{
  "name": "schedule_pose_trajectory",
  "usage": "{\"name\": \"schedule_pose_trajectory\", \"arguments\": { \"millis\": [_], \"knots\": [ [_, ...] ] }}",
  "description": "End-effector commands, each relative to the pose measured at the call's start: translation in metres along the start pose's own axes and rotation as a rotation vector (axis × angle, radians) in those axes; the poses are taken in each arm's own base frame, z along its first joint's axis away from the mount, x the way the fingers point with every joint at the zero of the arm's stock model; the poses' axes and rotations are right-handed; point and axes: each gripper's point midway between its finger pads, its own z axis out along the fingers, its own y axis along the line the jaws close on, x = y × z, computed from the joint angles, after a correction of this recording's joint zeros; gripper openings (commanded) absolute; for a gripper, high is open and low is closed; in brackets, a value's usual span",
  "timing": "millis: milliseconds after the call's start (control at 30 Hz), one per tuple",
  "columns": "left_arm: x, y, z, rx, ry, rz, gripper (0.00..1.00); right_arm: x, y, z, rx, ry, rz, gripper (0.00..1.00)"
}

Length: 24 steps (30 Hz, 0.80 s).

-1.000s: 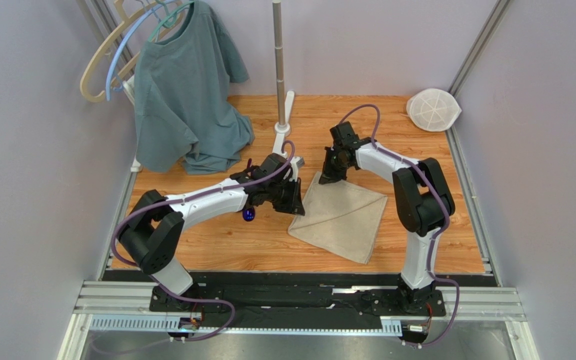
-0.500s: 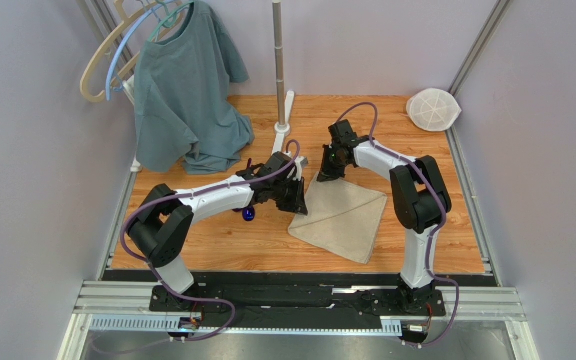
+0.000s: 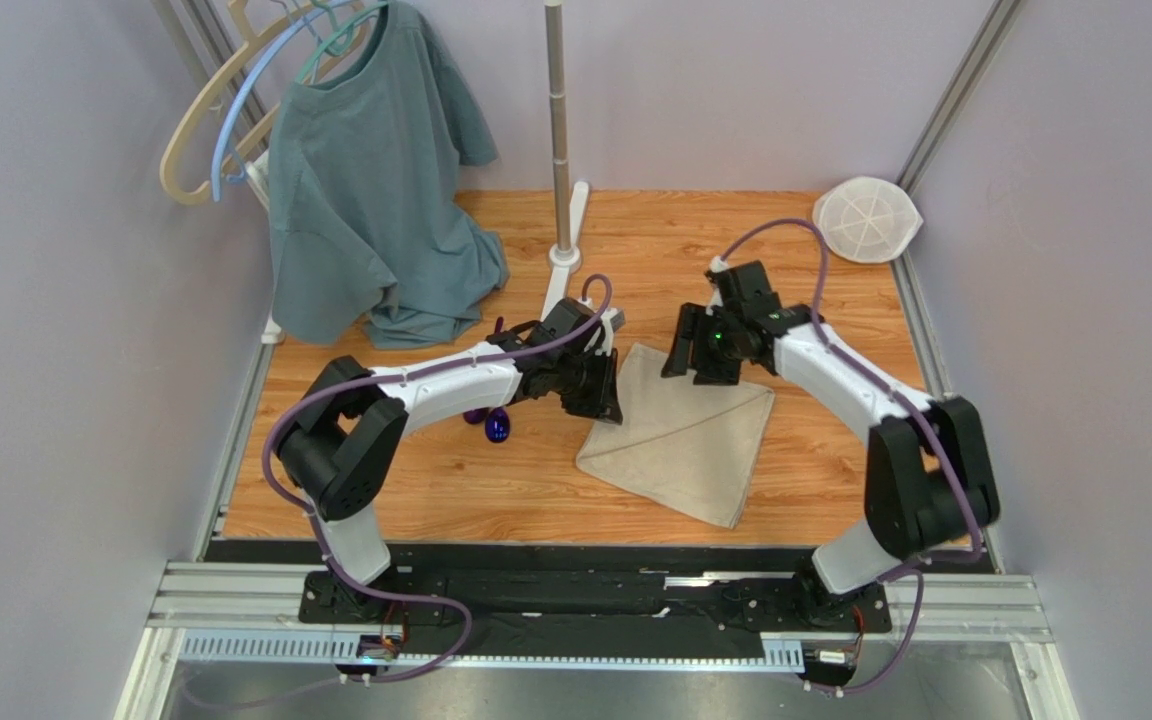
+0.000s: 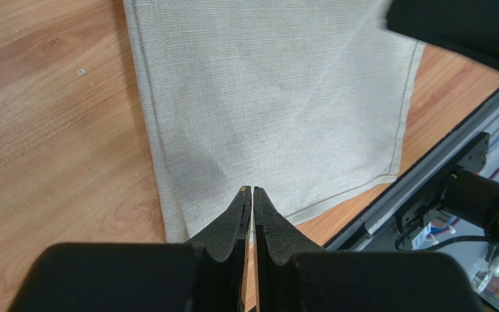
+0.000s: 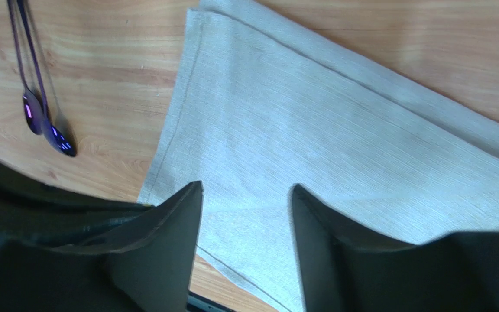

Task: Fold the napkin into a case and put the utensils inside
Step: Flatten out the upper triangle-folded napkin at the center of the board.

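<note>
The beige napkin [image 3: 683, 435] lies flat on the wooden table with a diagonal crease across it; a case is out of view. My left gripper [image 3: 606, 402] is shut at the napkin's left edge, and its tips [image 4: 253, 190] hover over the cloth [image 4: 265, 97] with nothing seen between them. Over the napkin's far corner my right gripper [image 3: 692, 357] stands open and empty [image 5: 247, 188], with the cloth [image 5: 337, 130] below. The two purple spoons [image 3: 494, 426] lie left of the napkin, partly under the left arm, and also show in the right wrist view [image 5: 44, 123].
A grey-green T-shirt [image 3: 372, 195] hangs from hangers at the back left, its hem on the table. A metal stand pole [image 3: 557, 120] rises at the back centre. A white mesh disc [image 3: 866, 218] sits in the back right corner. Walls close both sides.
My right gripper has opened, let go of the napkin's far corner and drawn back to the right, its elbow swinging outward. The left gripper has edged right along the napkin's left side.
</note>
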Motion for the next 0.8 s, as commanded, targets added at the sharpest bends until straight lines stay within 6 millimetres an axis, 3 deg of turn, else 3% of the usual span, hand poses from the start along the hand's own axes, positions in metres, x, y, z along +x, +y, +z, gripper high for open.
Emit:
{"name": "schedule_pose_trajectory", "arguments": {
  "millis": [0,133,400,500,667,767],
  "knots": [
    [0.004,0.014,0.008,-0.051,0.006,0.012,0.12,0.005,-0.033,-0.010,-0.055,-0.065,0.060,0.52],
    [0.016,0.023,0.013,-0.070,0.031,0.008,0.11,0.000,-0.061,-0.007,-0.061,-0.082,0.108,0.39],
    [0.031,0.039,0.023,-0.096,0.054,0.003,0.11,-0.031,-0.126,0.012,0.048,-0.118,0.215,0.32],
    [0.034,0.041,0.019,-0.104,0.054,0.015,0.11,-0.033,-0.123,0.010,0.039,-0.109,0.235,0.31],
    [0.023,0.017,-0.010,-0.042,0.012,0.022,0.13,-0.043,-0.098,-0.021,0.003,-0.167,0.209,0.30],
    [0.020,0.006,-0.023,-0.006,-0.004,0.014,0.14,-0.034,-0.075,-0.026,-0.042,-0.148,0.188,0.30]
  ]
}}
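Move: The napkin's right corner lies about 13 cm to the right of my right hand, level with it and some 7 cm below; the napkin's far corner is about 9 cm to this hand's left and 4 cm farther out. From my left hand, the napkin's left corner is about 5 cm to the left, 5 cm back and 6 cm below. The spoons are centred roughly 16 cm to that hand's left and 5 cm ahead. I sweep my right hand about 11 cm right over the napkin, sinking towards its right corner, turning about 15 degrees clockwise and narrowing the open fingers by half. My left hand, fingers still shut, sinks about 5 cm and drifts left and back towards the left corner. Both then lift a couple of centimetres. ##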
